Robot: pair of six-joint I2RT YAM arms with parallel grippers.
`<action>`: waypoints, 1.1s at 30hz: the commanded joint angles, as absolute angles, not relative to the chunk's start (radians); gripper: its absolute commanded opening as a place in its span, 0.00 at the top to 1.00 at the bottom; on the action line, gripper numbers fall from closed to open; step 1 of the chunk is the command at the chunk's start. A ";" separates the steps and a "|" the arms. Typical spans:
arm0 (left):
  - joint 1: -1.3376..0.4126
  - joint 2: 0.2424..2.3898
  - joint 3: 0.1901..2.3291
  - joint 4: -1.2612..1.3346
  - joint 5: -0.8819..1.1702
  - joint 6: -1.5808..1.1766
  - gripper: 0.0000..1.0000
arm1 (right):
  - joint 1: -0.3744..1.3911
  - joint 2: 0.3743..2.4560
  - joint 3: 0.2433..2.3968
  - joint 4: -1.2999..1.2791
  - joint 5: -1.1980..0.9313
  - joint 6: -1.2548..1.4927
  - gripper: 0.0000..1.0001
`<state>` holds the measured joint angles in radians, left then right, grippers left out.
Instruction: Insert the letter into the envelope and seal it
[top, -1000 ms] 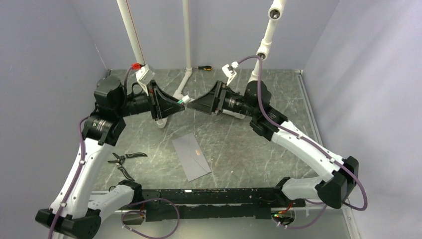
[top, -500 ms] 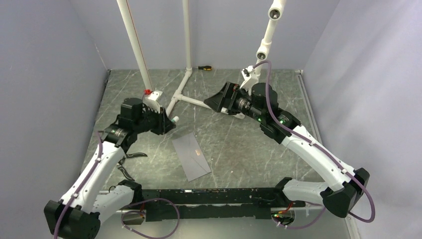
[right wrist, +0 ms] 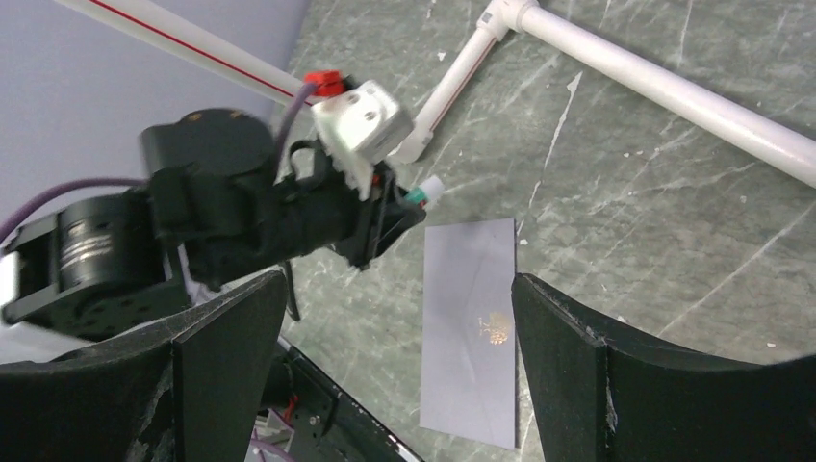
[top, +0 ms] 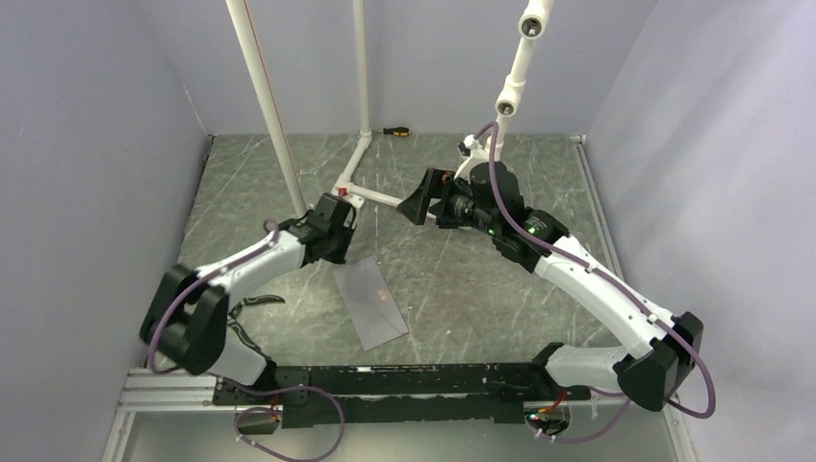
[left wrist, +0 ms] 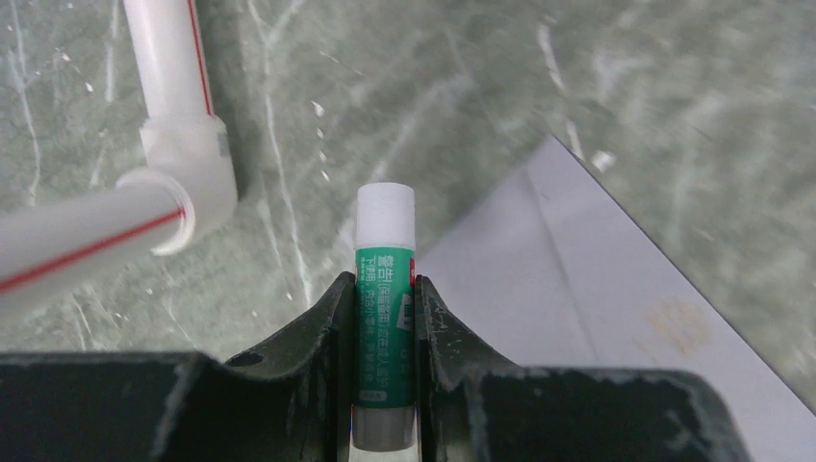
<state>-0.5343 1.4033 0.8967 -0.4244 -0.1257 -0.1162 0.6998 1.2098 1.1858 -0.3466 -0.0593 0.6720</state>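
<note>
The pale grey envelope [top: 370, 305] lies flat on the table, flap folded down, with a small brownish spot [right wrist: 493, 327] at the flap's tip. The letter is out of view. My left gripper [left wrist: 383, 281] is shut on a green glue stick [left wrist: 385, 241] whose white end points forward. It hovers low just beyond the envelope's [left wrist: 616, 318] far left corner. In the top view the left gripper [top: 339, 223] sits at that corner. My right gripper [top: 414, 204] hangs higher, to the right, and is open and empty. The right wrist view looks down between its wide fingers [right wrist: 226, 346] at the envelope [right wrist: 471, 327].
A white pipe frame [top: 366, 164] stands at the back, its foot [left wrist: 183, 188] close to the left of the glue stick. A screwdriver [top: 395, 130] lies by the back wall. Pliers [top: 241, 308] lie left of the envelope. Grey walls close in both sides.
The two grippers met in mid-air a second ago. The left arm has since swung down to the envelope's far corner with the glue stick. The right gripper has drawn back slightly and opened wider.
</note>
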 commanded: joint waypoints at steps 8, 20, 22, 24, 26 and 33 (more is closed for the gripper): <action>-0.513 1.697 1.023 -0.219 -0.247 -0.070 0.85 | 0.676 1.233 1.180 -0.308 -0.107 0.661 0.13; -0.501 1.689 1.023 -0.277 -0.222 -0.074 0.36 | 0.657 1.255 1.183 -0.323 -0.126 0.666 0.13; -0.502 1.673 1.043 -0.301 -0.208 -0.077 0.36 | 0.654 1.256 1.186 -0.329 -0.124 0.667 0.13; -0.502 1.630 1.067 -0.328 -0.188 -0.086 0.34 | 0.652 1.254 1.193 -0.340 -0.117 0.664 0.13; -0.506 1.576 1.097 -0.367 -0.173 -0.100 0.22 | 0.649 1.246 1.204 -0.358 -0.099 0.655 0.13; -0.512 1.340 1.193 -0.543 -0.144 -0.179 0.07 | 0.641 1.200 1.276 -0.446 0.010 0.585 0.11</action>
<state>-0.5056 1.4986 1.1240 -0.4416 -0.1764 -0.1154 0.6487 1.2549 1.1931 -0.4015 -0.0769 0.6453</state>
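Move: The left hand grips the glue stick. The bare patch of table where it will be laid is about 6 cm ahead, roughly 1 cm to the left and some 6 cm below. The white pipe corner stands about 5 cm to the left of that patch, level with it. The envelope's middle lies roughly 9 cm back, 9 cm to the right and 7 cm below the left hand. From the open right hand the patch is about 7 cm ahead, 21 cm to the left and 27 cm below. The left hand, still gripping the glue stick, carries it about 5 cm forward and as far down onto the table beside the pipe corner. It pauses low there while the fingers open wide and let go, then rises some 10 cm clear, faster towards the end. The right hand, empty and open, sinks about 2 cm. ##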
